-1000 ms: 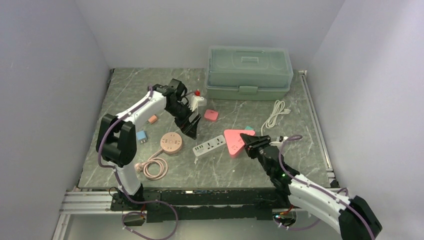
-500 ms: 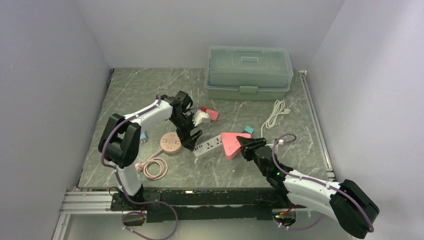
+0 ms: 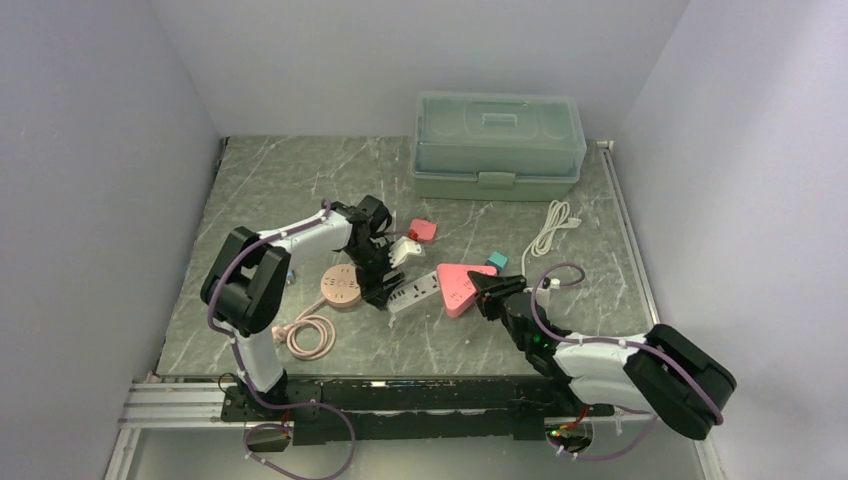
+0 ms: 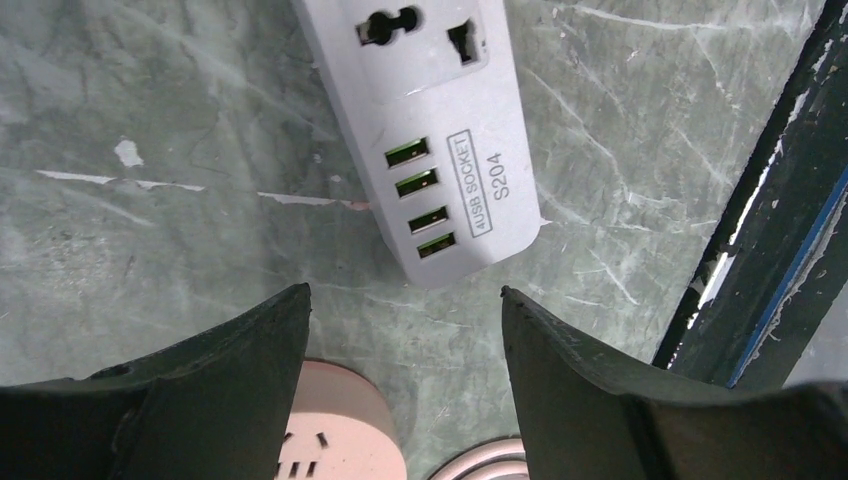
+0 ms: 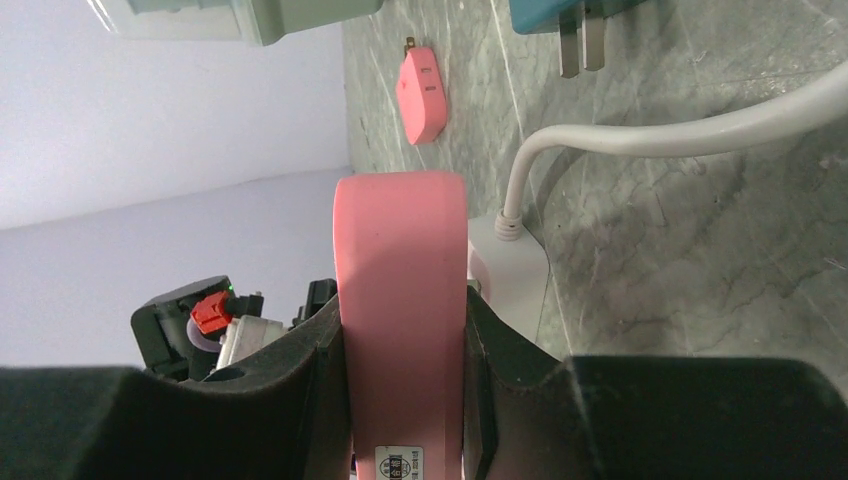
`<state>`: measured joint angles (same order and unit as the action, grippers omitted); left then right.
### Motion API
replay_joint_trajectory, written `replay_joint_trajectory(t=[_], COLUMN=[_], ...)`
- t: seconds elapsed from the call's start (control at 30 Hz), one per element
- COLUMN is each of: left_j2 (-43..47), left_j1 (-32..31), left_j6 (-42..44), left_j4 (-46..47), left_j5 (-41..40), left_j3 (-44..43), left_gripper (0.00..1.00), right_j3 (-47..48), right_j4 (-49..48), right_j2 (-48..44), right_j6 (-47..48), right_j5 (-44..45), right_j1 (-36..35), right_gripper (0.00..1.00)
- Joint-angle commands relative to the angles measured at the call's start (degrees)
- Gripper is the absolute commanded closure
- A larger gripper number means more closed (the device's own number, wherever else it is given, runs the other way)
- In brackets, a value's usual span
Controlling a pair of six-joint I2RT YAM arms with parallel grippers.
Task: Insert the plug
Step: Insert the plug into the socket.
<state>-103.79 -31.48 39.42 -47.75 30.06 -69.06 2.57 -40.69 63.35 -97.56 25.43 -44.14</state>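
Note:
A white power strip point(image 3: 415, 292) lies mid-table; its USB end point(image 4: 420, 130) shows in the left wrist view. My left gripper point(image 3: 378, 290) hovers low at that end, open point(image 4: 405, 300), with only bare tabletop between the fingers point(image 4: 230, 390). My right gripper point(image 3: 487, 295) is shut on a pink triangular plug point(image 3: 458, 285), held on edge between the pads point(image 5: 402, 300). The plug sits right next to the strip's other end, where a white cable enters the strip point(image 5: 510, 275).
A round pink socket point(image 3: 342, 286) with coiled pink cable point(image 3: 310, 335) lies left of the strip, under my left fingers point(image 4: 330, 430). A small pink adapter point(image 3: 421, 231), a teal plug point(image 3: 497, 261), a white cable point(image 3: 550, 230) and a green lidded box point(image 3: 498, 145) lie farther back.
The left arm came down and nearer, from the table's middle to the strip's left end, its jaws narrowing a little. The right gripper carried the pink plug only slightly left and down, beside the strip.

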Motion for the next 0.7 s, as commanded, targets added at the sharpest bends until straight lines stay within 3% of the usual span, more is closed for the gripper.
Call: replay_joint_trajectory(t=[0.0,0.67], left_j2=[-0.2,-0.4], left_j1=[-1.1,-5.0], left_j6=[1.2,-2.9], left_j4=[1.2,3.2], left_j5=[1.1,5.7], left_j3=[1.1,3.1], left_gripper=[0.26,0.47], right_j3=[0.1,0.8], right_j4=[-12.3,-20.7], right_j2=[2.9,12.4], right_j6=[-0.7,0.0], right_j5=[0.7,-0.8], right_j1=[-0.6,-1.1], right_gripper=[1.0,1.0])
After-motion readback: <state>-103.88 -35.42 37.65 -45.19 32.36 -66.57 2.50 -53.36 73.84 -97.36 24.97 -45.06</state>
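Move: The white power strip's middle lies about 8 cm right of the left hand and 2 cm ahead, slightly below it; its USB end is nearest. The round pink socket is some 8 cm to this hand's left and 3 cm farther out. From the right hand, which holds the pink triangular adapter over the outer end, the strip's middle is about 10 cm left, 1 cm ahead and 5 cm lower; a teal plug lies 4 cm right, 6 cm ahead, 6 cm lower. The left hand's far finger comes against the far side of the strip's USB end and pushes it back as the fingers, straddling that end, close from three-quarters to about half open. The hand goes back about 2.5 cm, then also 2 cm right onto the strip. The right hand keeps its grip on the adapter and eases it left about 1.5 cm. ##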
